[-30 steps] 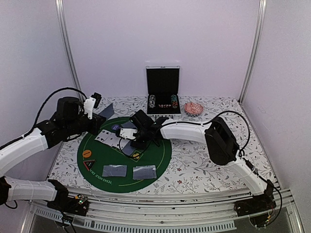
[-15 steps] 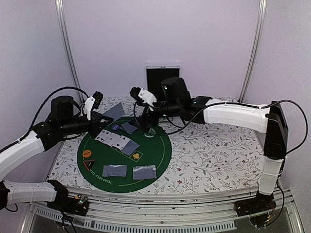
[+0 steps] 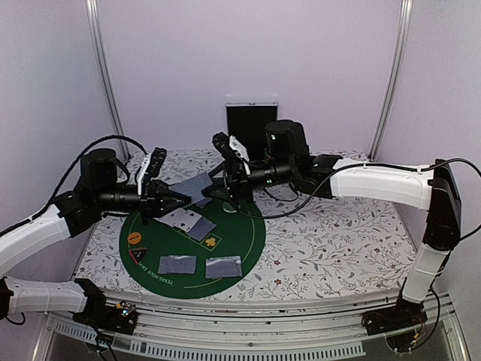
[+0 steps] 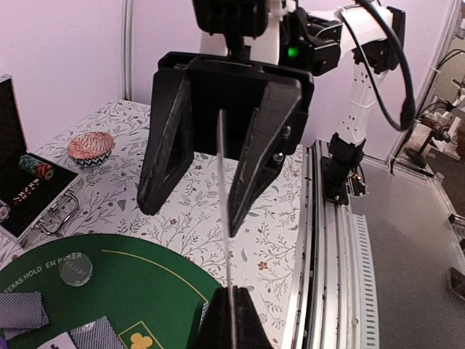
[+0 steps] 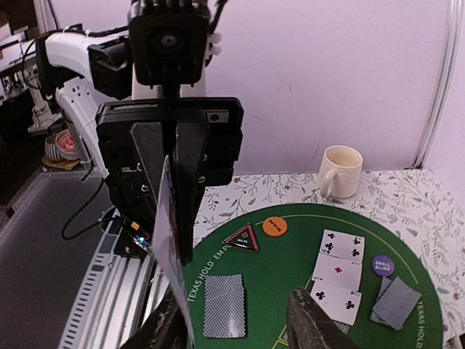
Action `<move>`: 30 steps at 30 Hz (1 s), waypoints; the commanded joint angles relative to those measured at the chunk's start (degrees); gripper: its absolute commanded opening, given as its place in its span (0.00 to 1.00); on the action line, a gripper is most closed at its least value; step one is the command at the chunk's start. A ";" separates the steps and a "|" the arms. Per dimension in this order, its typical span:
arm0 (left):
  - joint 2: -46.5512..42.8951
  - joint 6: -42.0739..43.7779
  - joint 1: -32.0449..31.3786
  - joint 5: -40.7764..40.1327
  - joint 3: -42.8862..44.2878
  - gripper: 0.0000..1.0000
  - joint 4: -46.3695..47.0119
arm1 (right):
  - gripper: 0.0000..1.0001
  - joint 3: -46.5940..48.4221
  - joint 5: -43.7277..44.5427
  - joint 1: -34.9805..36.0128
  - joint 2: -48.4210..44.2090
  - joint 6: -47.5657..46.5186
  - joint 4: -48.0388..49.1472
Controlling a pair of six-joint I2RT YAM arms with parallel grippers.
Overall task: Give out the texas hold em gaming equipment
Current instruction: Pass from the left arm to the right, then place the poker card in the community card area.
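Note:
My left gripper [image 3: 171, 198] is shut on one grey-blue-backed playing card [image 3: 192, 187] and holds it in the air over the back of the green mat. In the left wrist view the card [image 4: 224, 211] shows edge-on, rising from my shut left gripper [image 4: 232, 318]. My right gripper [image 3: 228, 179] is open, its fingers [image 4: 168, 142] on either side of the card's far end. In the right wrist view the card [image 5: 171, 243] stands beside the left finger of my right gripper [image 5: 236, 327]. Three face-up cards [image 3: 185, 219], several face-down cards [image 3: 177, 264], an orange disc [image 3: 134, 238] and a black triangular marker [image 3: 137, 255] lie on the mat.
The round green felt mat [image 3: 244, 241] covers the table's left middle. An open chip case [image 3: 252, 120] stands at the back. A white mug [image 5: 340, 171] sits beyond the mat. A red patterned bowl [image 4: 91, 149] and a pale disc [image 4: 75, 269] show in the left wrist view.
My right gripper rose off the mat and swung back, then came to the card's far end. My left gripper carried the card right and up toward it.

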 commanded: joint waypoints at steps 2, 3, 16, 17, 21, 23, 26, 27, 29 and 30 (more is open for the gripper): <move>1.80 1.89 -2.36 3.02 0.28 0.00 -0.11 | 0.19 0.94 -4.89 0.32 -0.09 3.15 1.43; 1.76 2.15 -2.46 3.15 0.30 0.00 -0.36 | 0.08 0.88 -5.13 0.37 -0.12 3.41 1.30; -5.64 7.37 -2.44 -1.97 -2.04 0.27 -2.19 | 0.01 -6.05 -9.64 -0.87 -5.28 3.16 0.94; -6.13 7.44 -2.41 -4.54 -2.00 0.27 -2.79 | 0.01 -6.44 -9.40 -1.28 -5.39 3.44 0.71; -5.36 6.42 -1.89 -18.00 -1.01 0.27 -5.73 | 0.01 -5.54 -6.44 -2.56 -4.21 4.45 -2.82; -4.29 5.53 -1.37 -22.07 -0.47 0.28 -6.56 | 0.01 -2.18 -1.88 -2.60 -1.55 3.87 -8.49; -2.69 4.41 -0.52 -27.22 0.02 0.29 -7.22 | 0.01 4.91 3.43 -2.58 4.74 2.63 -18.35; -1.93 4.01 -0.13 -28.90 0.24 0.30 -7.50 | 0.01 6.98 4.69 -2.56 7.42 2.43 -21.53; -0.74 3.55 0.52 -31.68 0.78 0.31 -8.36 | 0.01 10.68 4.85 -2.52 11.37 2.23 -25.12; -0.08 3.41 0.69 -33.49 1.09 0.31 -8.96 | 0.01 12.90 4.79 -2.59 12.98 2.23 -26.33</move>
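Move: The left gripper holds the playing card; the right gripper, half open around the card's free end, is about 7 cm to the left gripper's right, 2 cm ahead and 1 cm higher. From the right gripper the card's middle is roughly 4 cm to the left, level with it. On the mat some 29 cm below, the right-hand card pair is about 3 cm back, the bare club square some 7 cm ahead and 5 cm left, and the last face-down card 13 cm ahead and 8 cm left. Shut the right gripper on the card's free end while both hands ease back a centimetre or so, then open the left fingers about a third to let go. Draw the right hand back and a little right, then carry the card forward about 6 cm and down nearly 4 cm, tipping down slightly. Ease the left back, then swing it forward some 7 cm, left and down, away from the card, turning some 25 degrees counter-clockwise. ##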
